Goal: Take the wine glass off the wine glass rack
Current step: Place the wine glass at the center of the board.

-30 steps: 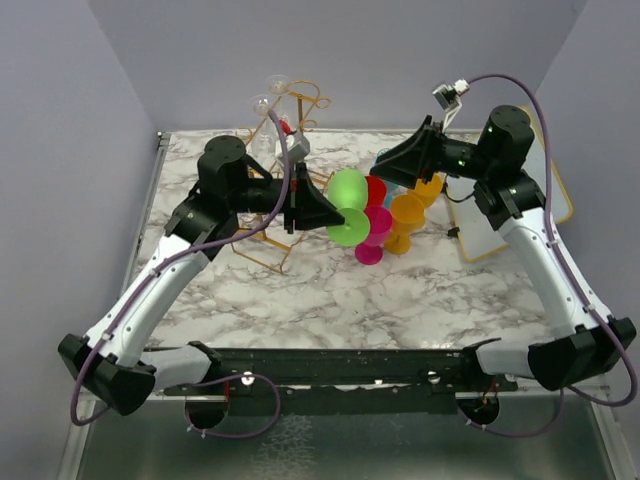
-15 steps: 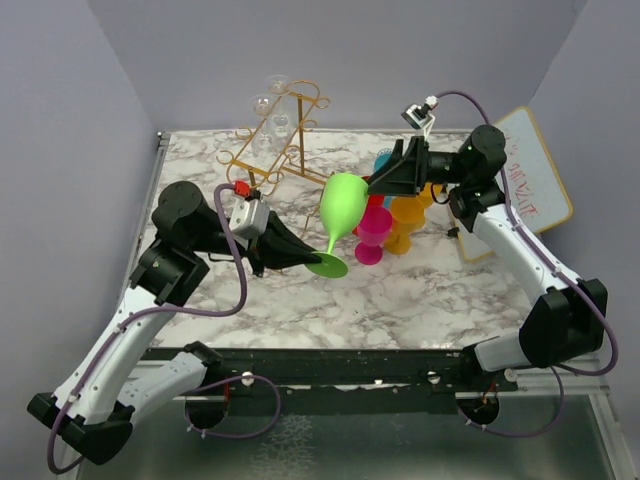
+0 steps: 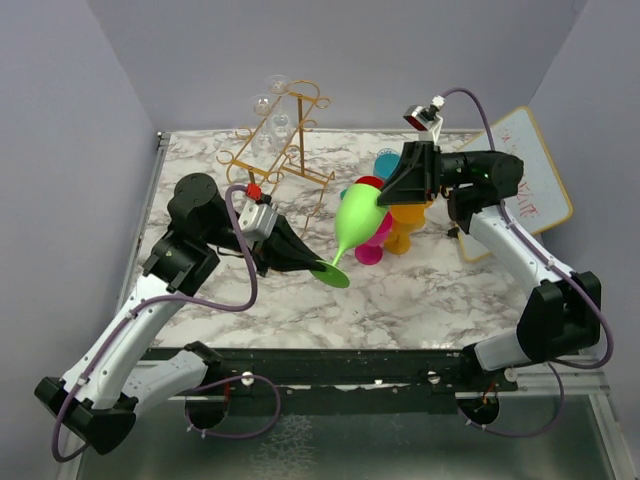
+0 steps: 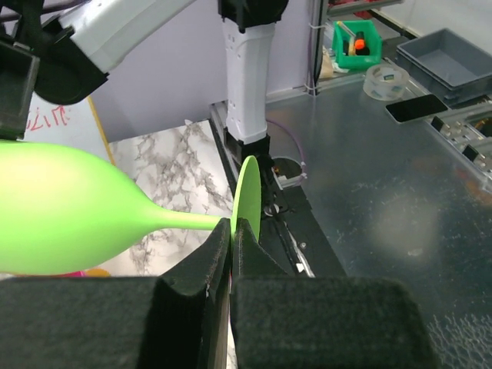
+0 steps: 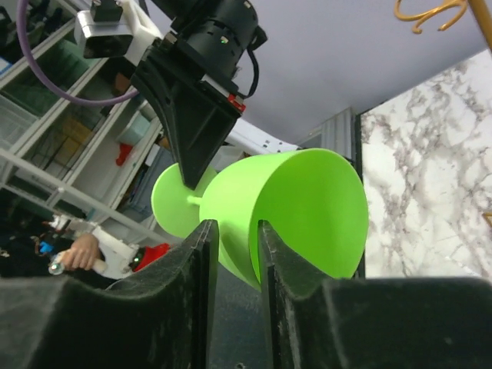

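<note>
The bright green wine glass [image 3: 355, 222] hangs tilted over the table, away from the gold wire wine glass rack [image 3: 290, 140] at the back left. My left gripper [image 3: 318, 265] is shut on the edge of the glass's round foot, as the left wrist view shows at the left gripper [image 4: 232, 227], with the glass [image 4: 69, 207] stretching off to the left. My right gripper [image 3: 385, 195] is at the bowl's mouth. In its wrist view the right gripper [image 5: 238, 231] straddles the rim of the glass [image 5: 307, 207], one finger inside and one outside. Contact is unclear.
Clear glasses [image 3: 270, 100] hang on the rack's arms. A cluster of coloured cups [image 3: 385, 235] stands on the marble just behind the green glass. A whiteboard [image 3: 520, 175] lies at the right edge. A gold scroll of the rack [image 5: 430, 11] shows in the right wrist view.
My left gripper carried the green glass off the rack side and then tipped its bowl up to the right. The right gripper moved onto the rim and its jaws narrowed.
</note>
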Controlling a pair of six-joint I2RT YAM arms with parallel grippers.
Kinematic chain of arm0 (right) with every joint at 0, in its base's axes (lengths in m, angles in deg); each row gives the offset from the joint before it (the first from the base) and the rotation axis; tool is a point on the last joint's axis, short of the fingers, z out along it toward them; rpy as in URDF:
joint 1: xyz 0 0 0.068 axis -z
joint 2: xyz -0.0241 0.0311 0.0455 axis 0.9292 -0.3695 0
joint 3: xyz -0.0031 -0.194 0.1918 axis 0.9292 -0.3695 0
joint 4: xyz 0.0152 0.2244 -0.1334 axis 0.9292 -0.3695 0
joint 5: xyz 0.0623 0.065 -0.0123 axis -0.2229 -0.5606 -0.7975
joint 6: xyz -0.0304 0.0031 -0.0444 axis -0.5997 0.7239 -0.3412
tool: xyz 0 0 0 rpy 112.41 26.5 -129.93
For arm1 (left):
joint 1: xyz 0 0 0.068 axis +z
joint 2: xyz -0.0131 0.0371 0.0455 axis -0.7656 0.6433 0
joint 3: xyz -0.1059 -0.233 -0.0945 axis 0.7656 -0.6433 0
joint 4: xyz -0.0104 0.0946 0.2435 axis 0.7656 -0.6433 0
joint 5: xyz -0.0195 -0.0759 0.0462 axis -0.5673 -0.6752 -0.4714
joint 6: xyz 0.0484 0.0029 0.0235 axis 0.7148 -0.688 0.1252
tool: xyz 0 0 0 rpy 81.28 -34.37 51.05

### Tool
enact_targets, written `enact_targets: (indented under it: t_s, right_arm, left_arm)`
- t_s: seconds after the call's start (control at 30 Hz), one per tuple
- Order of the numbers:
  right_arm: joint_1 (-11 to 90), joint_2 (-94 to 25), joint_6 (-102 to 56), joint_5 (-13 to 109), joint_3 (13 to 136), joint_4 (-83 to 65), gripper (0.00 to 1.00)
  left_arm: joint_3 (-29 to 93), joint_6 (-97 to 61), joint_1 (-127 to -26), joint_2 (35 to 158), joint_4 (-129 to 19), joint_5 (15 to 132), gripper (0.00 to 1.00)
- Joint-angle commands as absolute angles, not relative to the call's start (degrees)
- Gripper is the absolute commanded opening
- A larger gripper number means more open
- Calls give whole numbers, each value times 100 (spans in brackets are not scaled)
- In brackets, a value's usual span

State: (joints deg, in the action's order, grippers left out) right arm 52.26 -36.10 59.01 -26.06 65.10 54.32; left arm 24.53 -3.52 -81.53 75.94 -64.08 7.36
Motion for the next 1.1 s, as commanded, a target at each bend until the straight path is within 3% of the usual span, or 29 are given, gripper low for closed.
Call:
enact_targets:
  t_s: [0.0, 0.07, 0.2, 0.33, 0.43, 0.5, 0.53, 0.77, 0.93, 1.0, 1.07]
  right_arm:
    - [5185, -3776, 6964, -2794, 6412, 6865, 29]
    - [5187, -3853, 7270, -2798, 6420, 7311, 23]
    - [5188, -4111, 8153, -2708, 6506, 8260, 2]
    - [5187, -4284, 8955, -2629, 6617, 9157, 1]
    - [5183, -4234, 8824, -2656, 6608, 8972, 1]
    - [5188, -4128, 8508, -2670, 6553, 8597, 1]
    - [5188, -4060, 8286, -2681, 6519, 8317, 1]
    - [5188, -3336, 5482, -2792, 6486, 4829, 1]
    - [5183, -2956, 1617, -2667, 7113, 155, 0]
    - [5176, -2926, 425, -2378, 7394, -1449, 0]
    - [5172, -2949, -198, -2171, 7523, -2345, 1]
  left_arm:
    - [2477, -114, -8151, 7730, -6304, 252, 0]
    - [2446, -34, -8151, 7732, -6307, 183, 0]
    - [2439, 18, -8151, 7756, -6352, 258, 0]
    - [2435, 285, -8151, 7753, -6670, 440, 0]
    - [2452, 377, -8151, 7744, -6858, 643, 0]
    - [2468, 395, -8151, 7732, -6953, 845, 22]
    - [2486, 444, -8151, 7736, -7029, 901, 25]
    - [2663, 693, -8151, 7741, -7409, 1328, 31]
    - [2942, 963, -8151, 7694, -7920, 1971, 51]
    - [3100, 764, -8149, 7759, -7922, 2099, 67]
    - [3300, 554, -8143, 7855, -7992, 2328, 77]
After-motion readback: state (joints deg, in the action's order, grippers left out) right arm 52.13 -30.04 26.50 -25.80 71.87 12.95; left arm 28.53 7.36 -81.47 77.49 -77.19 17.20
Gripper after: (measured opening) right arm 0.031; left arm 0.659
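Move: The green wine glass is held roughly level. The left hand pinches its foot, with the glass's middle about 6 cm ahead and 4 cm to the right; from the right hand, whose part-open fingers straddle the rim, that middle lies some 5 cm back and 5 cm left. Well below, around 29 cm under the right hand, stand the pink glass (6 cm ahead, 2 right), orange glass (9 ahead, 9 right) and red glass (15 ahead, 1 right). The green glass's rim is pinched by the right fingers, which shut on its wall while that hand stays within about 1 cm of its place and rolls some 15 degrees one way, then back. Only then do the left fingers open wide and let go of the foot, that hand easing down a little and forward about 3 cm, spreading to either side of the foot. ##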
